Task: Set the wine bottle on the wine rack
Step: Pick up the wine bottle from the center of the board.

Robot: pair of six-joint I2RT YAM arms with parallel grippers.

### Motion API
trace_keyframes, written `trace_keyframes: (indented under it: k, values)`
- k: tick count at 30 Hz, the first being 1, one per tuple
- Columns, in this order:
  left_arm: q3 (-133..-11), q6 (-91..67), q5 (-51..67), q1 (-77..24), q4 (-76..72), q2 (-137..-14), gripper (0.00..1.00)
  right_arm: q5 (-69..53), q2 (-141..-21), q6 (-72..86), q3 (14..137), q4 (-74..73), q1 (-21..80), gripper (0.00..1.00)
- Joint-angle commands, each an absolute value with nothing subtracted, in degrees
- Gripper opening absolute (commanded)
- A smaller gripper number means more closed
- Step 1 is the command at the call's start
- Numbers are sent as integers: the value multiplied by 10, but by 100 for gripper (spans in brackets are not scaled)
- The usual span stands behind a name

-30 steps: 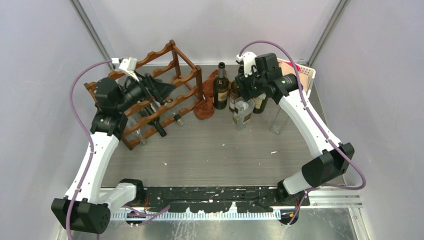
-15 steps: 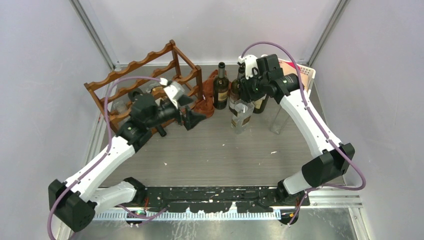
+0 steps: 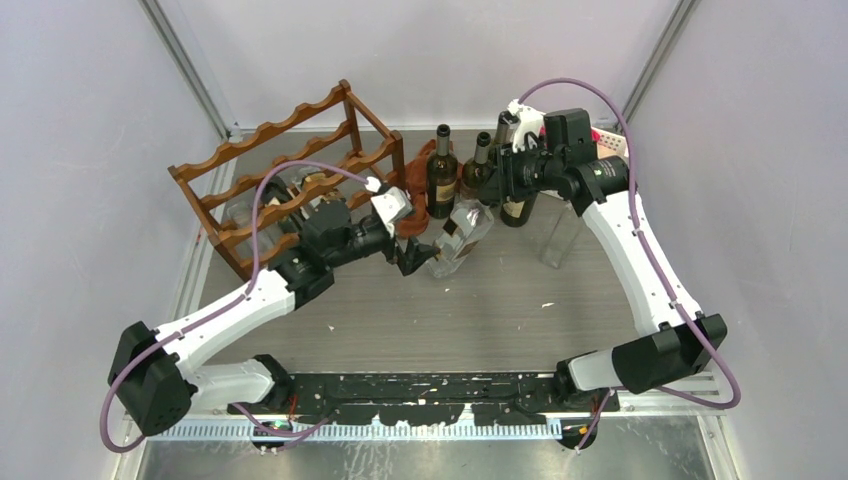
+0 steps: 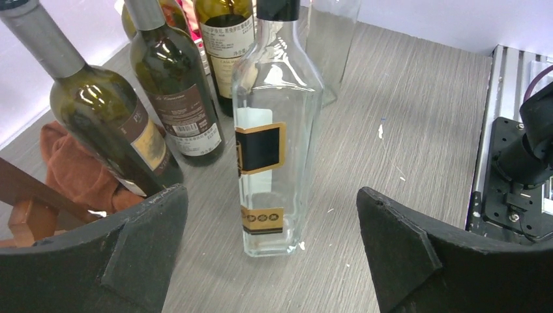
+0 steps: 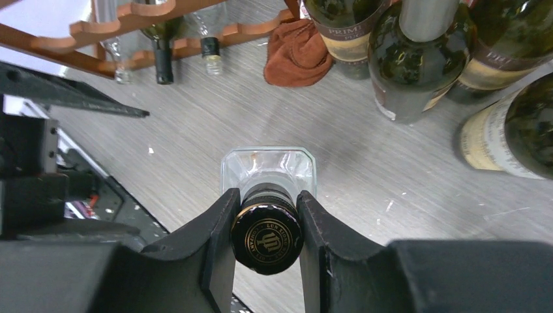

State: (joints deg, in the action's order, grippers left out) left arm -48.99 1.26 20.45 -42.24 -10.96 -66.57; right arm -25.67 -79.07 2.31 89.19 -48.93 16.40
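The wine bottle [image 3: 458, 238] is clear square glass with a black cap and a black-and-gold label. It leans at mid-table with its base off the wood. My right gripper [image 3: 499, 193] is shut on its neck just under the cap [image 5: 266, 238], one finger on each side. In the right wrist view that gripper [image 5: 267, 203] looks straight down the bottle. My left gripper [image 3: 421, 256] is open wide by the bottle's base. In the left wrist view the bottle [image 4: 274, 130] is ahead of the left gripper [image 4: 274, 257], untouched. The dark wooden wine rack [image 3: 300, 180] stands at back left.
Several dark wine bottles [image 3: 441, 175] stand in a cluster at the back, right behind the clear one. A brown cloth [image 3: 408, 216] lies by the rack's right end. Bottles lie in the rack [image 5: 160, 52]. A tall empty glass [image 3: 556, 238] and a white basket [image 3: 612, 146] stand at the right.
My left arm swung away from the rack to the clear bottle's base and its jaws spread wider. My right gripper closed on the bottle's neck and tipped it toward the left arm.
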Motion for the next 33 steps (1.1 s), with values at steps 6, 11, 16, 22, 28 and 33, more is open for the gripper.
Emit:
trace_keyframes:
  k: [6,11,16,22,28,33]
  values:
    - [-437,47,120,-447,-176,-636,100,-380,-762,160,877,-363,124,1]
    - [-434,58,107,-454,-176,-639,100,-392,-761,179,865,-346,122,1]
    - [-445,65,120,-460,-176,-660,100,-400,-762,187,864,-340,121,1]
    - [-460,83,107,-463,-174,-695,100,-418,-760,195,864,-333,119,1]
    - [-488,124,89,-463,-171,-739,100,-440,-756,207,863,-323,116,1]
    - [-506,132,100,-463,-175,-773,100,-451,-754,218,859,-313,115,1]
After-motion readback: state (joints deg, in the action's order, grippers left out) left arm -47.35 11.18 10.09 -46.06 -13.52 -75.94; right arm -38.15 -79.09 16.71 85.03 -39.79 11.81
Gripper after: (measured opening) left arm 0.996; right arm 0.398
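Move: The clear wine bottle hangs by its cap end from the right hand, its middle about 12 cm below that hand and 4 cm left, 1 cm back. From the open left hand, that middle lies roughly 10 cm to the right, 5 cm ahead and 8 cm lower. From the left hand, a dark bottle stands about 20 cm ahead and 6 cm right, with the brown cloth some 19 cm ahead, straight in line and far below. The left hand, fingers wide open throughout and pointing mostly right, sinks about 7 cm beside the clear wine bottle, pausing briefly halfway, then eases some 2.5 cm forward and a little right while its tips tilt down about 10 degrees, bringing the gap up to the bottle's body. Meanwhile the right hand keeps its pinch on the neck end and rolls about 15 degrees, left side rising, to swing the bottle's base leftward to the left hand, first dipping a little and then drifting about 1 cm left and up. ##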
